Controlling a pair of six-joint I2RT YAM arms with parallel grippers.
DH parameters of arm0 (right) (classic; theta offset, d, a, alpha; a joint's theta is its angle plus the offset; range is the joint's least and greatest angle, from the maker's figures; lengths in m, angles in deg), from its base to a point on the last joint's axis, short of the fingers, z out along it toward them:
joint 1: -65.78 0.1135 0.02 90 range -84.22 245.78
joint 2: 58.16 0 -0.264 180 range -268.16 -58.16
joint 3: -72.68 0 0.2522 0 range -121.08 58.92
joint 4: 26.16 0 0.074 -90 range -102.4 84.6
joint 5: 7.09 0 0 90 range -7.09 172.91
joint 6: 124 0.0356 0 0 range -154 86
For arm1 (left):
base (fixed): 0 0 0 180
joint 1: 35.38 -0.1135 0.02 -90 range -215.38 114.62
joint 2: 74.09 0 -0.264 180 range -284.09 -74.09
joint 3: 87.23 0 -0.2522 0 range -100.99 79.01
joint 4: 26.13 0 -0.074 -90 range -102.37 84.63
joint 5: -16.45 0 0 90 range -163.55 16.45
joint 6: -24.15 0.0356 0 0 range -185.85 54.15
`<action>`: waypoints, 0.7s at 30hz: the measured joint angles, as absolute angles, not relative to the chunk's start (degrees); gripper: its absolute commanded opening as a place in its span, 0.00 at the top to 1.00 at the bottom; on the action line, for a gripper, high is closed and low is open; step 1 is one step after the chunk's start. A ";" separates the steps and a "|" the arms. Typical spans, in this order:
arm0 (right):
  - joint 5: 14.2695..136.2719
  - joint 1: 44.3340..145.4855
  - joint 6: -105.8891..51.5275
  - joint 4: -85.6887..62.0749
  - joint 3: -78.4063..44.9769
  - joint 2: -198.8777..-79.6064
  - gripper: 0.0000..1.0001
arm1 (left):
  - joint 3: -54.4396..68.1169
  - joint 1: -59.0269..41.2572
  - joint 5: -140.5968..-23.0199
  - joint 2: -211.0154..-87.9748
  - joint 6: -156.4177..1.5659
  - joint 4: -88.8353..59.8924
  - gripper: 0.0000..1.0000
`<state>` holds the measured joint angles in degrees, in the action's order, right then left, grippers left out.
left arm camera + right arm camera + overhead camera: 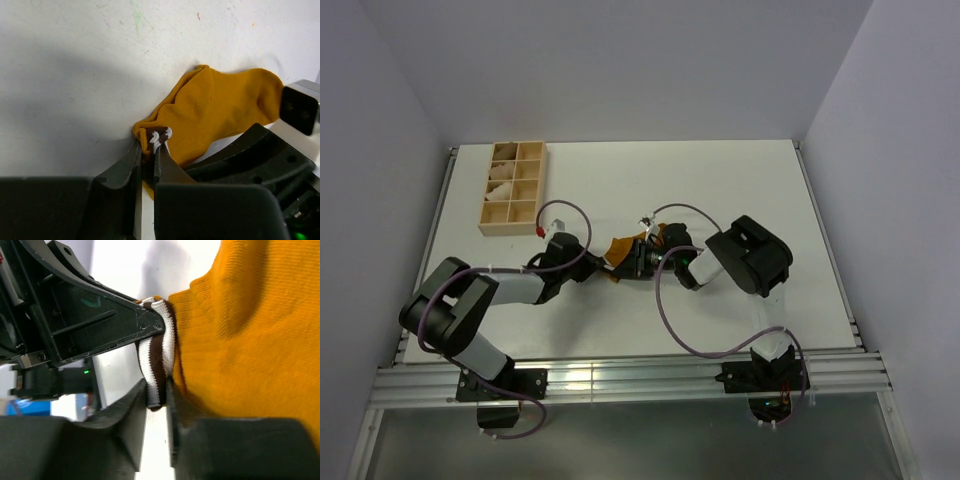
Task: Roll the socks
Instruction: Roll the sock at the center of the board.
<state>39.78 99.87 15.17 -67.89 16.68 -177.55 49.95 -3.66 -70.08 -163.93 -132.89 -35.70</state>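
Observation:
The socks (622,246) show as one mustard-orange sock, bunched on the white table between the two arms. Its orange body (220,107) spreads to the right in the left wrist view. My left gripper (149,145) is shut on a fold at the sock's edge, where a bit of the brown, white-striped cuff (159,136) shows. My right gripper (157,390) is opening around the same striped cuff (159,352), with the orange body (250,340) to its right. The two grippers (608,262) (640,258) meet nose to nose at the sock. A left gripper finger (125,325) touches the cuff from the left.
A wooden compartment box (514,187) stands at the back left, with pale rolled bundles (501,183) in its left cells. Purple cables (672,300) loop over both arms. A metal rail (620,375) runs along the near table edge.

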 measured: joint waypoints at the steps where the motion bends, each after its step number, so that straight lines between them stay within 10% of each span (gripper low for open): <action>1: 40.76 99.87 13.97 -66.47 17.01 -176.31 0.66 | 49.38 -3.64 -70.10 -164.04 -132.80 -34.98 1.00; 21: 93.87 122.25 -27.08 -37.20 19.78 -150.02 0.38 | 44.07 -3.40 -70.06 -165.11 -131.21 -26.72 1.00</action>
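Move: The right hand still pinches the near edge of the sock's striped cuff, whose middle lies about 2 cm ahead and 2 cm to its left, level with it. From there the heel is some 8 cm ahead and the toe roughly 9 cm ahead and 9 cm right, both about 1 cm lower. The left hand grips the cuff's far part, the cuff's middle lying about 2 cm back and 1 cm right. Right hand opens off the cuff, rises some 6 cm rightward, then sinks 2, fingers tipping down; left keeps pinching. ##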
